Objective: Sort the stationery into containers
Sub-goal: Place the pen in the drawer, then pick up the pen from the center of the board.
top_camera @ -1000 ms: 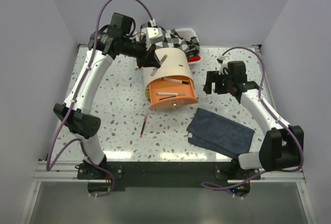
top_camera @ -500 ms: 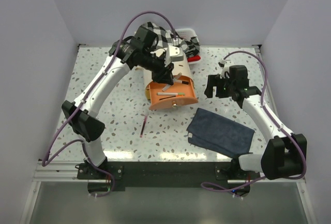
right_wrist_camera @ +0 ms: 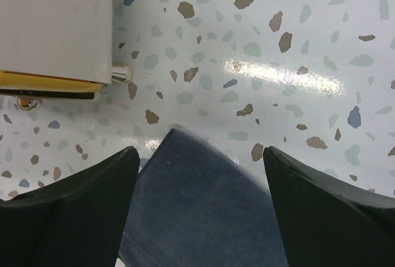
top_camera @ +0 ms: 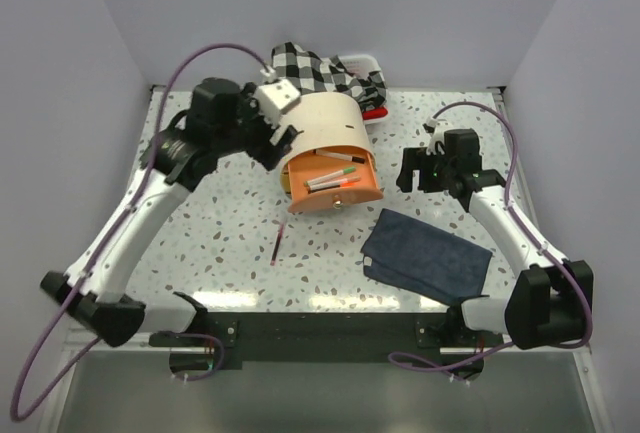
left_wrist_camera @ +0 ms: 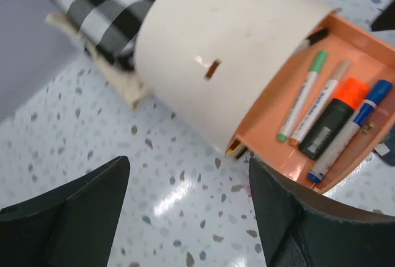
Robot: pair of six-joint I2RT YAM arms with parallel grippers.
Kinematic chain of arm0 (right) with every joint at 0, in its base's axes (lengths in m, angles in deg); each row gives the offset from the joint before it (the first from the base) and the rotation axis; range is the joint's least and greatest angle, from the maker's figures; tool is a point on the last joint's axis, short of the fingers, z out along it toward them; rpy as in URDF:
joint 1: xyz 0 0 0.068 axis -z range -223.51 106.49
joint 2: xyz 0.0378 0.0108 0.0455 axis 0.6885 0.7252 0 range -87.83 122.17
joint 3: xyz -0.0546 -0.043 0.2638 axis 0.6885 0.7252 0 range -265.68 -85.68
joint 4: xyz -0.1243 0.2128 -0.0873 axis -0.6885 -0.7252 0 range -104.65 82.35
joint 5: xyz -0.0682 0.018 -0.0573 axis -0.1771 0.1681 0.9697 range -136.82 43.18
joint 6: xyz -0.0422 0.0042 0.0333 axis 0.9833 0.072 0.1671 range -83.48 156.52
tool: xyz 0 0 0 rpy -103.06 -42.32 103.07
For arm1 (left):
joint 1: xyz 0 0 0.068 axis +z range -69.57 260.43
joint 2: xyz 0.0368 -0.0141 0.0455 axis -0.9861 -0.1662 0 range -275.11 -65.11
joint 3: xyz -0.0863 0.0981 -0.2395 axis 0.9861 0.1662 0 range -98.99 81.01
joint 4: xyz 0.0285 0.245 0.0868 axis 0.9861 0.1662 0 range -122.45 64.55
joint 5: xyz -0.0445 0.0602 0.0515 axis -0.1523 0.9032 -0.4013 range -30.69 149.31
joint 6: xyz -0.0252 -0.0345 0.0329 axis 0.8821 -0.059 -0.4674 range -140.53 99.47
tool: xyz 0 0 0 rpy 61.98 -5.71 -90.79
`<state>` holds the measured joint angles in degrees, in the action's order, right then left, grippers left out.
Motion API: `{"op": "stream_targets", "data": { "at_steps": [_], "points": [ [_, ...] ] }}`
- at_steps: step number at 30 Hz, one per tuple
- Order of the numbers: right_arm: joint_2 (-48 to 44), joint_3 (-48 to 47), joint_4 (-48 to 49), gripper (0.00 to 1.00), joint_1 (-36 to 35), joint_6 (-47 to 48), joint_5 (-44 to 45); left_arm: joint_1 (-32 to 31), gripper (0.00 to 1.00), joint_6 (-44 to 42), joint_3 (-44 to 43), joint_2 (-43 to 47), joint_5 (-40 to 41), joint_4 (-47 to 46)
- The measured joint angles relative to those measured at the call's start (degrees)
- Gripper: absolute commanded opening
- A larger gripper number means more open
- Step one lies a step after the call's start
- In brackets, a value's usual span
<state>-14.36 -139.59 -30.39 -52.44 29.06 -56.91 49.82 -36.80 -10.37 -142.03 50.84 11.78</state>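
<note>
The container is a cream drum-shaped cabinet (top_camera: 325,123) lying on the table, its orange drawer (top_camera: 350,193) pulled open. In the drawer (left_wrist_camera: 361,57) lie a green-capped pen (left_wrist_camera: 302,94), an orange-capped marker (left_wrist_camera: 336,116) and a blue-capped pen (left_wrist_camera: 353,132). A dark red pencil (top_camera: 277,245) lies loose on the table in front of the cabinet. My left gripper (top_camera: 277,143) (left_wrist_camera: 188,211) stands open and empty just left of the cabinet. My right gripper (top_camera: 408,168) (right_wrist_camera: 197,199) is open, right of the drawer, over the cloth's corner.
A dark blue cloth (top_camera: 425,258) (right_wrist_camera: 197,217) lies at the front right. Checked black-and-white fabric (top_camera: 315,68) drapes over a white tray (top_camera: 362,59) behind the cabinet. A small brass knob (right_wrist_camera: 24,102) shows under the cabinet's edge (right_wrist_camera: 55,26).
My left gripper was shut, swung over the open drawer, opened, and has pulled back to the cabinet's left. More pens lie in the drawer now. The right arm barely moved.
</note>
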Motion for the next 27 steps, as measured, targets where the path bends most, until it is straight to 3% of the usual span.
{"op": "stream_targets", "data": {
  "at_steps": [4,6,14,20,27],
  "points": [
    [0.26,0.02,0.17,0.86,0.00,0.00,0.00,11.19,0.78,12.85,11.26,8.81,3.45,-2.16],
    [0.76,0.02,0.20,0.86,0.00,0.00,0.00,13.46,0.75,17.38,18.01,9.29,3.52,-3.13],
    [2.64,-0.63,-1.09,0.86,0.00,0.81,0.04,13.18,0.65,30.12,41.05,1.36,1.05,-8.26],
    [3.04,-1.16,-2.16,0.86,0.00,1.53,0.04,12.83,0.51,34.71,46.18,-0.92,0.11,-16.33],
    [5.68,-1.27,-2.12,0.86,0.00,1.51,0.04,9.18,0.50,37.75,50.49,-1.14,-1.75,-22.67]
  ]
}}
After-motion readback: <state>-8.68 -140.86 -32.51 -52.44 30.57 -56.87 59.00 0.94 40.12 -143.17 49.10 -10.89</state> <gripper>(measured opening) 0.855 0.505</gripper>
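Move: The pen lies on the table about 8 cm back from my left hand, a couple of centimetres to its left and roughly 32 cm below. The open orange drawer is some 10 cm to this hand's right, 2 cm ahead and 19 cm lower, with the white drum cabinet behind it, around 14 cm ahead and 8 cm right. From my right hand the pen is about 29 cm left, 11 cm back and 14 cm down. I swing my empty left hand about 9 cm left, clear of the drawer, then drop it fast by nearly 30 cm and draw it back a little towards the pen, tipping my fingers some 30 degrees more steeply down and narrowing them to half open. Near the table I slow and edge right towards the pen, still above it. My open right hand just sinks about 3 cm. ##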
